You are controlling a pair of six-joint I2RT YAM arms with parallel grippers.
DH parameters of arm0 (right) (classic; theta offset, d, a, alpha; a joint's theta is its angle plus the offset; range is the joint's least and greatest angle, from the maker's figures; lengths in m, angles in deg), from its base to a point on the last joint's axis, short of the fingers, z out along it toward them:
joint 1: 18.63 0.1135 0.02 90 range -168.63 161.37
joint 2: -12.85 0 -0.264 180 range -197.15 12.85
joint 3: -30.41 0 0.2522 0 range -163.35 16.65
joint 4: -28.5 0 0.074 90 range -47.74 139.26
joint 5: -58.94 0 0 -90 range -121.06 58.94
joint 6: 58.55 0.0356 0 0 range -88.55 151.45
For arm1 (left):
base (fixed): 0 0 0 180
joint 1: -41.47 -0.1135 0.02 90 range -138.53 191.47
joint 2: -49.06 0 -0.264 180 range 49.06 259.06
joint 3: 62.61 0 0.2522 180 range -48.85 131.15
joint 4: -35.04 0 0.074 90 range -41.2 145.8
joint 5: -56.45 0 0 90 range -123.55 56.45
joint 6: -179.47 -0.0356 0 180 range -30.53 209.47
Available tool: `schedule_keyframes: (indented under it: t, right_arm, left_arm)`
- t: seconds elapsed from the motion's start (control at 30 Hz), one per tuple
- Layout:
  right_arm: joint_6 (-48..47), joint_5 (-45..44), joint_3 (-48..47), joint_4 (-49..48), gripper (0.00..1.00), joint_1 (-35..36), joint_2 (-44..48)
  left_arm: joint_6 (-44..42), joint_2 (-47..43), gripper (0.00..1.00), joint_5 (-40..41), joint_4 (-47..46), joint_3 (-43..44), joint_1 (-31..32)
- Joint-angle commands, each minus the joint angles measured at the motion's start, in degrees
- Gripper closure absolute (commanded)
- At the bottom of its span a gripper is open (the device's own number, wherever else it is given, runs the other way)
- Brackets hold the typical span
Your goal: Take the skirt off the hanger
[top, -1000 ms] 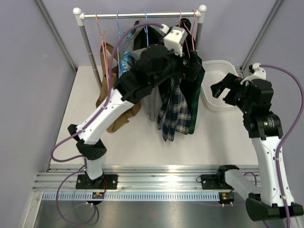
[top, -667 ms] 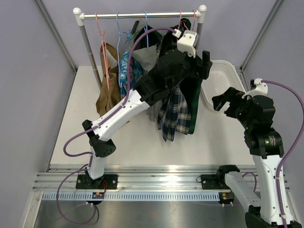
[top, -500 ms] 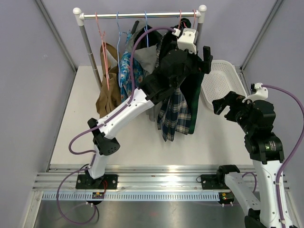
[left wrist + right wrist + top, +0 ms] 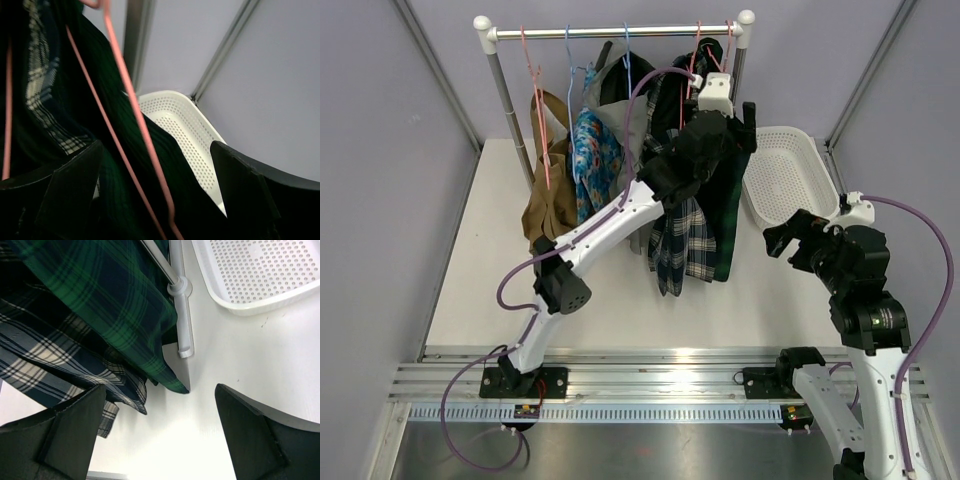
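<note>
A dark green plaid skirt (image 4: 728, 215) hangs from a pink hanger (image 4: 698, 45) at the right end of the rack rail (image 4: 610, 32). My left gripper (image 4: 732, 128) is up against its top and open. In the left wrist view the pink hanger (image 4: 131, 95) wire and the skirt's dark green cloth (image 4: 85, 75) run between the spread jaws of the left gripper (image 4: 156, 150). My right gripper (image 4: 782, 232) is open and empty, low and to the right of the skirt. In its wrist view the right gripper (image 4: 160, 390) faces the skirt's hem (image 4: 115, 300).
A navy and white plaid garment (image 4: 682, 245) hangs just left of the green skirt. Blue floral (image 4: 595, 165) and brown (image 4: 548, 200) garments hang further left. A white perforated basket (image 4: 785, 170) sits at the back right. The rack's right post and foot (image 4: 180, 315) stand beside the skirt.
My left arm has lowered its gripper at the top of the green skirt. My right arm has drawn back toward the near edge.
</note>
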Motion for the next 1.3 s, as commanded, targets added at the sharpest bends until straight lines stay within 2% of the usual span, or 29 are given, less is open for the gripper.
schedule_keyframes:
  t: [0.0, 0.2, 0.27, 0.33, 0.37, 0.43, 0.57, 0.6, 0.7, 0.83, 0.97, 1.1, 1.27]
  right_arm:
    - [0.59, 0.69, 1.52, 0.26, 0.02, 0.21, 0.89]
    - [0.94, 0.78, 2.93, -0.18, 0.03, 0.3, 0.99]
    - [1.12, 0.87, 2.76, -0.18, 0.03, 0.21, 0.81]
    - [1.12, 0.87, 2.58, -0.44, 0.03, 0.21, 0.63]
    - [1.12, 0.87, 2.58, -0.35, 0.03, 0.3, 0.54]
    - [1.2, 0.78, 2.32, -0.35, 0.03, 0.3, 0.19]
    - [1.47, 1.3, 1.88, -0.44, 0.04, 0.21, 0.02]
    - [1.55, 1.39, 1.79, -0.44, 0.04, 0.3, -0.07]
    - [1.21, 3.58, 1.17, -1.58, 0.03, 0.21, -0.16]
    - [-0.64, 15.77, -0.66, -6.5, 0.01, 0.3, -1.12]
    - [0.85, 22.12, -5.15, -12.38, 0.01, 0.3, -4.63]
    - [0.77, 22.58, -11.38, -14.41, 0.0, 0.65, -11.12]
    - [-0.2, 21.0, -19.21, -15.3, 0.01, 3.46, -16.59]
  left_arm:
    - [2.24, -1.25, 0.12, 2.07, -5.53, 2.18, -2.12]
    - [2.06, -1.52, 0.29, 1.37, -5.97, 1.74, -3.18]
    - [2.32, -1.6, 0.4, 0.66, -5.89, 1.39, -3.62]
    - [2.85, -1.69, 0.45, -0.57, -5.88, 0.86, -3.97]
    - [3.29, -1.69, 0.52, -1.0, -5.71, 0.42, -4.23]
    - [3.64, -1.61, 0.58, -1.89, -5.62, 0.07, -4.41]
    - [4.26, -1.26, 0.77, -4.34, -4.92, -0.2, -4.94]
    - [4.35, -1.25, 0.91, -4.96, -4.74, -0.02, -5.11]
    - [4.09, -2.13, 0.99, -6.36, -3.95, 0.07, -5.38]
    - [2.24, -5.29, 1.0, -5.32, -3.51, -0.54, -5.38]
    - [-0.04, -9.16, 1.0, -1.81, -2.72, -0.9, -5.38]
    - [-1.01, -13.55, 1.0, 1.09, -3.68, -3.18, -4.94]
    - [-2.86, -14.79, 1.0, 2.77, -4.3, -0.29, -3.71]
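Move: The pink hanger carrying the green plaid skirt hangs at the rail's right end, its near wire between the left hand's open fingers, about 3 cm ahead, 2 cm left and 1 cm above the hand point. Under it hangs the skirt, its middle roughly 5 cm ahead, 2 cm left, 15 cm down. A second pink hanger is 5 cm ahead and 8 cm left, the right post 9 cm ahead and 4 cm right. From the right hand the skirt's middle is some 25 cm ahead, 13 cm left, 5 cm lower. The skirt's pink hanger is taken by the left hand, which eases about 4 cm forward and left, shuts its wide-open fingers on the near wire, then carries it left and up some 5 cm, drawing slightly back. The open right hand sinks 2 cm, waits, then swings up about 12 cm, left and forward towards the skirt, turning 20 degrees counter-clockwise and tipping upward. ##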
